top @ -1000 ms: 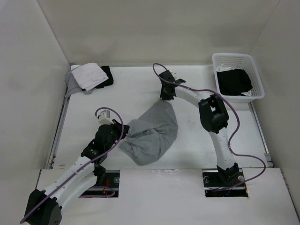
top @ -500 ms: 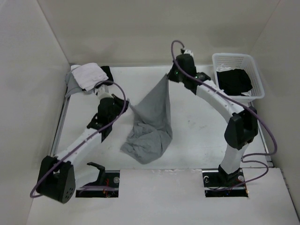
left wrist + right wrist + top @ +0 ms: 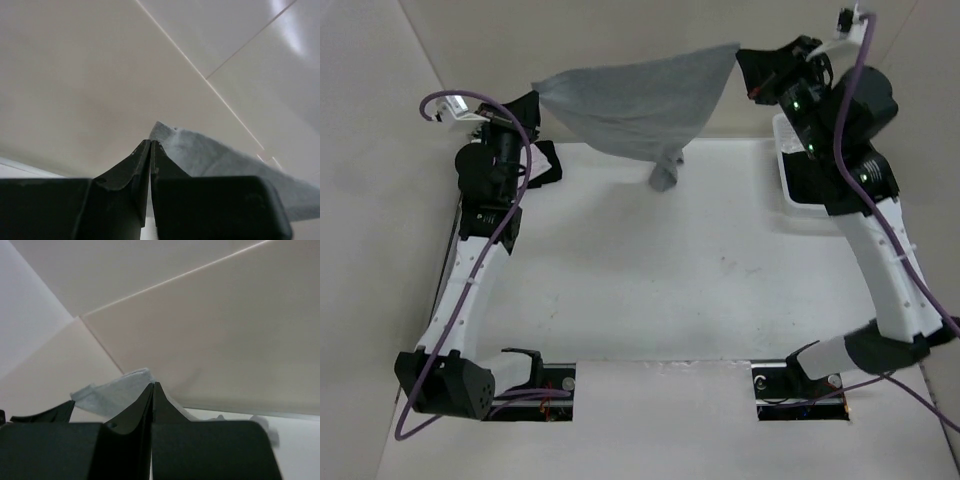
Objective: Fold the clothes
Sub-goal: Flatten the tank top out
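The gray clothes [image 3: 635, 100] hang stretched in the air over the far end of the table, held by two corners. My left gripper [image 3: 536, 96] is shut on the left corner and my right gripper [image 3: 741, 56] is shut on the right corner. A bunched tail of the fabric [image 3: 665, 174] dangles down to about the table's far edge. In the left wrist view the shut fingers [image 3: 151, 145] pinch gray cloth [image 3: 210, 155] that spreads to the right. In the right wrist view the shut fingers [image 3: 153, 387] pinch gray cloth [image 3: 112, 390] that spreads left.
A white basket [image 3: 788, 180] stands at the far right, mostly hidden behind my right arm. A black garment [image 3: 545, 165] lies at the far left corner behind my left arm. White walls close in on three sides.
Both arms have lifted and spread apart, pulling the clothes off the table from a heap into a sheet stretched high near the back wall.
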Robot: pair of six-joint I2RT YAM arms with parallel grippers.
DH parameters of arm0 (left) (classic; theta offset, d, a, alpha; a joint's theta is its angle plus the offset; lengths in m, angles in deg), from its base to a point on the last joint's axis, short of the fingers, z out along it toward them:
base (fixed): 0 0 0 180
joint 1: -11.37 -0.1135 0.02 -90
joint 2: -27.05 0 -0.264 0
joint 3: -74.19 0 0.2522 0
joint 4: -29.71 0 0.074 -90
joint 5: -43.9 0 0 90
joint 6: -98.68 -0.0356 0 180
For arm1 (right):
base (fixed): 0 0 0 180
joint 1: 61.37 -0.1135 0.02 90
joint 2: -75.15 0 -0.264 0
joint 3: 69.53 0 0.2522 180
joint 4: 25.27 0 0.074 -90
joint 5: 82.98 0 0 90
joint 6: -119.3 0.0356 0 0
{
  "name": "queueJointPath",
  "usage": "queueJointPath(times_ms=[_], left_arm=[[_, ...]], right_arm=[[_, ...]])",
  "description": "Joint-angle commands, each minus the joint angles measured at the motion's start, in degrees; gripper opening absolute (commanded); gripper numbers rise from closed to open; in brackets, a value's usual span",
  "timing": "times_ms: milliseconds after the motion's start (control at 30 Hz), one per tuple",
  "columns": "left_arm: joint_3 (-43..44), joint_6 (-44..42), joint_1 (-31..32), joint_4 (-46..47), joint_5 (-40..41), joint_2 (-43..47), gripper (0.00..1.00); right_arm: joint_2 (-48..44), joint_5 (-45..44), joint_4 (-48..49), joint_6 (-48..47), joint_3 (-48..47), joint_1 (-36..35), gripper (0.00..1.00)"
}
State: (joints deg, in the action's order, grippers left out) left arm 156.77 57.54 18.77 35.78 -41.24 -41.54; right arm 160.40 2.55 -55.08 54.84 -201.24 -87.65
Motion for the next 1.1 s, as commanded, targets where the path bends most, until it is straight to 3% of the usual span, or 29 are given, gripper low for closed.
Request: queueJointPath(times_ms=[0,167,233,400,600,800,900,1067], left_arm=[[-5.2,-1.4,0.0,3.0,-1.8,3.6,0.04],[-21.4,-0.4,1.3,4.5,1.3,15.7,0.04],[-24.5,0.0,2.2,3.9,2.9,18.8,0.04],[-13.9,-0.6,3.0,-0.9,1.0,22.6,0.03],[-3.4,-6.0,7.0,-7.0,1.9,27.7,0.03],[-1.4,-8.3,7.8,-8.9,1.9,27.6,0.03],[-3.6,-8.0,7.3,-8.9,1.9,24.8,0.03],[-8.5,-6.8,5.5,-7.7,2.9,17.2,0.03]], right_arm=[[-6.6,0.1,4.0,-1.8,16.0,-1.4,0.0],[-25.5,-2.7,12.5,0.5,49.4,-5.3,0.0],[-29.7,-3.5,13.0,0.9,54.7,-5.7,0.0],[-36.5,-5.7,6.4,-1.0,45.5,-7.4,0.0],[-40.6,-17.0,0.0,-6.4,32.7,-20.5,0.0],[-36.7,-25.3,-2.8,-11.0,24.6,-29.8,0.0],[-32.0,-23.5,-3.0,-10.9,24.6,-26.2,0.0],[-24.5,-8.8,-0.2,-2.8,29.4,-11.8,0.0]])
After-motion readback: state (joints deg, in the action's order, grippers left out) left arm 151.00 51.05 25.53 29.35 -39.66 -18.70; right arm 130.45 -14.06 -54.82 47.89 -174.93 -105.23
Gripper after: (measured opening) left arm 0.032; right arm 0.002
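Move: The tank top hangs in the air between both shut grippers, pinched by its upper corners: its middle is about 18 cm right of the left hand and 18 cm below, some 3 cm farther out; from the right hand it lies 18 cm left, 3 cm out and 29 cm below. The cloth pile stands some 14 cm ahead, 10 cm left and 46 cm below the left hand; the basket 20 cm ahead, 26 cm right and 55 cm below the right hand. The tank top is flicked by both hands at once, still pinched at its upper corners: they drop while easing back, the right about 25 cm, the left less, then whip up and back towards the bases, wrists tipping down, then up. The right also swings outward; at the end both turn forward and start sinking, fingers staying shut. ##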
